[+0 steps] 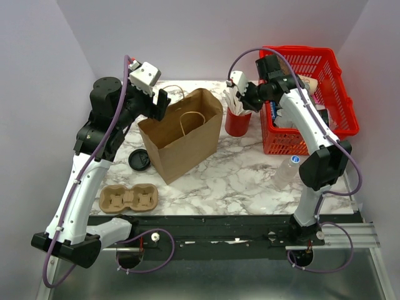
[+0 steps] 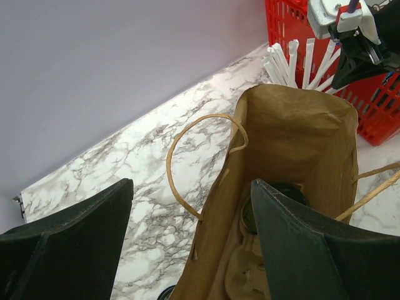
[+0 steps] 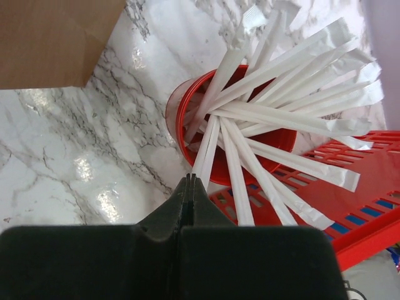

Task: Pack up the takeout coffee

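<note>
The takeout coffee (image 2: 289, 189) stands deep inside the open brown paper bag (image 1: 184, 134). Only a slice of its black lid and olive side shows, beside a pale carrier (image 2: 247, 272) in the bag. My left gripper (image 2: 190, 187) hangs open above the bag's left rim, holding nothing. My right gripper (image 3: 192, 179) is shut at the near rim of the red cup (image 3: 187, 106) of white sticks. The end of one white stick (image 3: 201, 153) runs into its fingertips. In the top view this gripper (image 1: 240, 100) sits just above that cup.
A red basket (image 1: 312, 69) with goods stands at the back right, close behind the right arm. A loose black lid (image 1: 139, 161) and a cardboard cup carrier (image 1: 128, 199) lie left of the bag. A water bottle (image 1: 286, 170) stands near the right arm's base.
</note>
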Controlling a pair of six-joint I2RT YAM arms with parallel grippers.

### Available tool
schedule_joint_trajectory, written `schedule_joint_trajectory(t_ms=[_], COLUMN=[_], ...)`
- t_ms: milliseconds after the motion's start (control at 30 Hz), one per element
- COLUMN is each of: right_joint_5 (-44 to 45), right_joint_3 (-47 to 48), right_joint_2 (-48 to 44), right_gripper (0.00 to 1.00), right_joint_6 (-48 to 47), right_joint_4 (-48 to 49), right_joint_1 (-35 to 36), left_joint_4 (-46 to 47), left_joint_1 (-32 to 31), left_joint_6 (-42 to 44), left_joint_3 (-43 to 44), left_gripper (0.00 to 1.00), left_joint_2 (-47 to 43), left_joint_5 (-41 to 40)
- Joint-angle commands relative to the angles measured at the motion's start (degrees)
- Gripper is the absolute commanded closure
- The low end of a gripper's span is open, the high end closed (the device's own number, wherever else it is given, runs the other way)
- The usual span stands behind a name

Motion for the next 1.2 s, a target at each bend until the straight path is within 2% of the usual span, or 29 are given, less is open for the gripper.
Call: schedule_joint_trajectory(t_ms=[0, 300, 600, 800, 967, 1167], right_joint_5=[0.09, -0.79, -6.93, -11.07, -16.08, -20.57], right_joint_3=[3.20, 13.74, 22.80, 19.90, 24.55, 21.67], right_joint_2=[-1.66, -5.79, -12.90, -19.67, -20.11, -20.91], right_gripper=[0.99, 0.99, 0.99, 0.99, 1.00, 0.99], right_joint_6=[1.82, 6.30, 10.43, 16.49, 20.19, 22.30], right_joint_4=[0.32, -5.66, -1.80, 11.64, 13.76, 10.96], right_joint_1=[-0.30, -0.22, -0.30, -0.30, -0.30, 0.75], left_joint_4=[0.62, 1.06, 1.24, 0.71, 0.45, 0.80], left_joint_1=[0.55, 0.73, 0.73, 0.82, 0.73, 0.90], left_joint_6=[-0.82, -0.39, 1.28, 1.72, 3.04, 3.57], left_joint_3=[-0.08, 0.00, 1.41, 2.38, 2.82, 3.08], left_gripper=[0.16, 0.16, 0.16, 0.16, 0.16, 0.16], left_joint_2=[-0.13, 0.57, 2.42, 3.12, 3.21, 3.30], left_joint_5=[0.21, -0.05, -0.76, -1.46, -3.04, -4.71])
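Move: A wrapped straw, one end already pinched in the right hand's shut fingers, still stands in the red cup. The cup is about 3 cm left of that hand, level with it fore and aft, some 11 cm below; the paper bag is about 20 cm left, 8 cm back and 4 cm lower, the red basket 19 cm right, 5 cm ahead and 8 cm lower. From the left hand, the bag lies roughly 5 cm right, 1 cm back and 23 cm below. The straw is drawn up out of the red cup by the right hand, which keeps its pinch and rises almost straight at first, then climbs fast while pulling back towards its base, about 35 cm up and 12 cm back in all. On the way the wrist tips up some 50 degrees, until the fingers point nearly level, left and forward. ##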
